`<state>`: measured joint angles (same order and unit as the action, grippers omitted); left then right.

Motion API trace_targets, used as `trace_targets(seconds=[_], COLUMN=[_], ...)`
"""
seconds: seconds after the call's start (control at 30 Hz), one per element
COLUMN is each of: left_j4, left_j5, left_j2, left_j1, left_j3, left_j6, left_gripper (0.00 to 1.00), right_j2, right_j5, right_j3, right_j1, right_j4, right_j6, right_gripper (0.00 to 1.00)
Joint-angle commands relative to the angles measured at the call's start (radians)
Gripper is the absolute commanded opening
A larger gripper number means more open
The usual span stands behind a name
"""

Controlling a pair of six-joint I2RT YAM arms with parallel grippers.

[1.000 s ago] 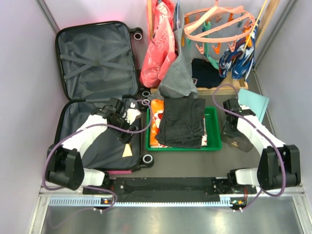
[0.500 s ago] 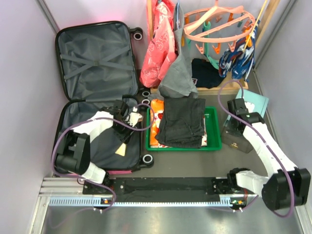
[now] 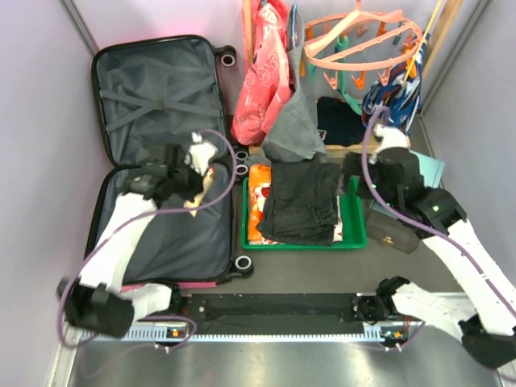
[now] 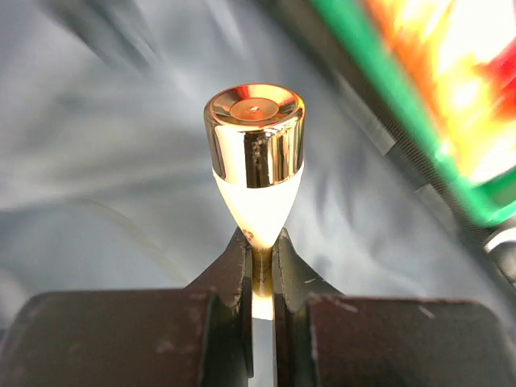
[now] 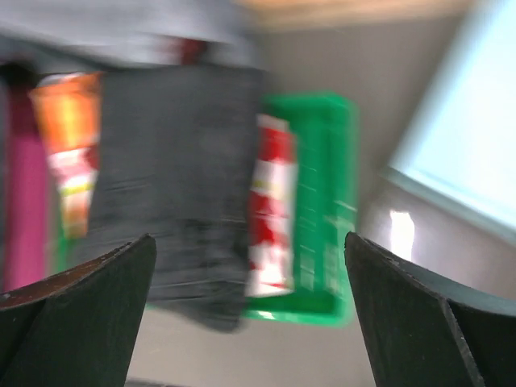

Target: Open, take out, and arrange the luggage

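The luggage [image 3: 153,97] is a hot-pink suitcase lying open at the left, with dark grey strapped lining in both halves. My left gripper [image 3: 190,187] hangs over its near half [image 4: 121,161]. It is shut on the flat end of a cream tube with a shiny gold cap [image 4: 255,161], which points away from the fingers [image 4: 230,266]. My right gripper [image 3: 349,179] is raised over the right end of the green tray [image 3: 355,235]. Its jaws stand wide open with nothing between them [image 5: 250,282].
The green tray [image 5: 326,201] holds a folded dark garment [image 3: 305,201] and an orange snack packet [image 3: 258,201]. A dark pouch [image 3: 393,230] lies right of the tray, beside a pale teal flat box [image 3: 426,169]. Hanging clothes and a pink hanger [image 3: 363,36] fill the back.
My left gripper closed on the tube and lifted it toward the suitcase's hinge. My right gripper opened, left the dark pouch on the table, and rose toward the tray.
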<state>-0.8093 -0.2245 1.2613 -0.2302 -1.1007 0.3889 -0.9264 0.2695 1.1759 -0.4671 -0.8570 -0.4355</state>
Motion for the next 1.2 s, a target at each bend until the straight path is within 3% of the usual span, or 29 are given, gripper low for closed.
trace_targets(seconds=[0.0, 0.07, 0.2, 0.3, 0.43, 0.6, 0.73, 1.07, 1.17], left_j4=[0.061, 0.012, 0.028, 0.036, 0.042, 0.006, -0.010, -0.047, -0.054], left_j5=[-0.209, -0.376, -0.612, -0.697, -0.725, -0.817, -0.889, -0.943, -0.949], left_j2=[-0.204, -0.195, -0.215, -0.230, -0.241, -0.254, -0.254, -0.252, -0.250], left_j1=[0.009, 0.009, 0.011, 0.011, 0.009, 0.009, 0.009, 0.009, 0.009], left_j3=[-0.111, -0.191, -0.234, -0.246, -0.252, -0.252, -0.249, -0.258, -0.271], left_j6=[-0.041, -0.057, -0.119, -0.154, -0.166, -0.137, -0.107, -0.048, -0.041], left_gripper=[0.00, 0.00, 0.00, 0.00, 0.00, 0.00, 0.00, 0.00, 0.00], right_j2=[-0.090, -0.170, -0.325, -0.438, -0.540, -0.532, -0.529, -0.447, -0.450], right_j5=[-0.027, -0.056, -0.264, -0.332, -0.374, -0.403, -0.435, -0.530, -0.549], right_j3=[0.126, 0.171, 0.241, 0.315, 0.421, 0.384, 0.380, 0.353, 0.366], right_j1=[-0.238, -0.354, -0.465, -0.543, -0.562, -0.562, -0.562, -0.555, -0.555], right_j4=[0.195, 0.268, 0.542, 0.636, 0.686, 0.768, 0.766, 0.757, 0.728], right_j6=[0.110, 0.139, 0.156, 0.164, 0.126, 0.093, 0.093, 0.145, 0.153], right_gripper=[0.99, 0.99, 0.99, 0.98, 0.86, 0.77, 0.53, 0.53, 0.47])
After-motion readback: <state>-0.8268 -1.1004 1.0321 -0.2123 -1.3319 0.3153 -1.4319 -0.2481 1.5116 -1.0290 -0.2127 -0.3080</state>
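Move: The cream tool with the gold end is already pinched at its neck in the left fingers; its gold end lies about 4 cm ahead, 2 cm right and 3 cm above that hand. From the right hand, empty and wide open, this gold end is some 41 cm left, 5 cm ahead and 10 cm lower. The folded black trousers lie about 17 cm left, 4 cm ahead and 23 cm below the right hand. The cream tool, still pinched at its neck, is carried by the left hand quickly up about 19 cm, then eases back and right towards the right hand while the wrist turns. The right hand sweeps some 33 cm left over the trousers, rising and drawing back a little as it turns about 60 degrees counter-clockwise; its fingers half close around the gold end. ##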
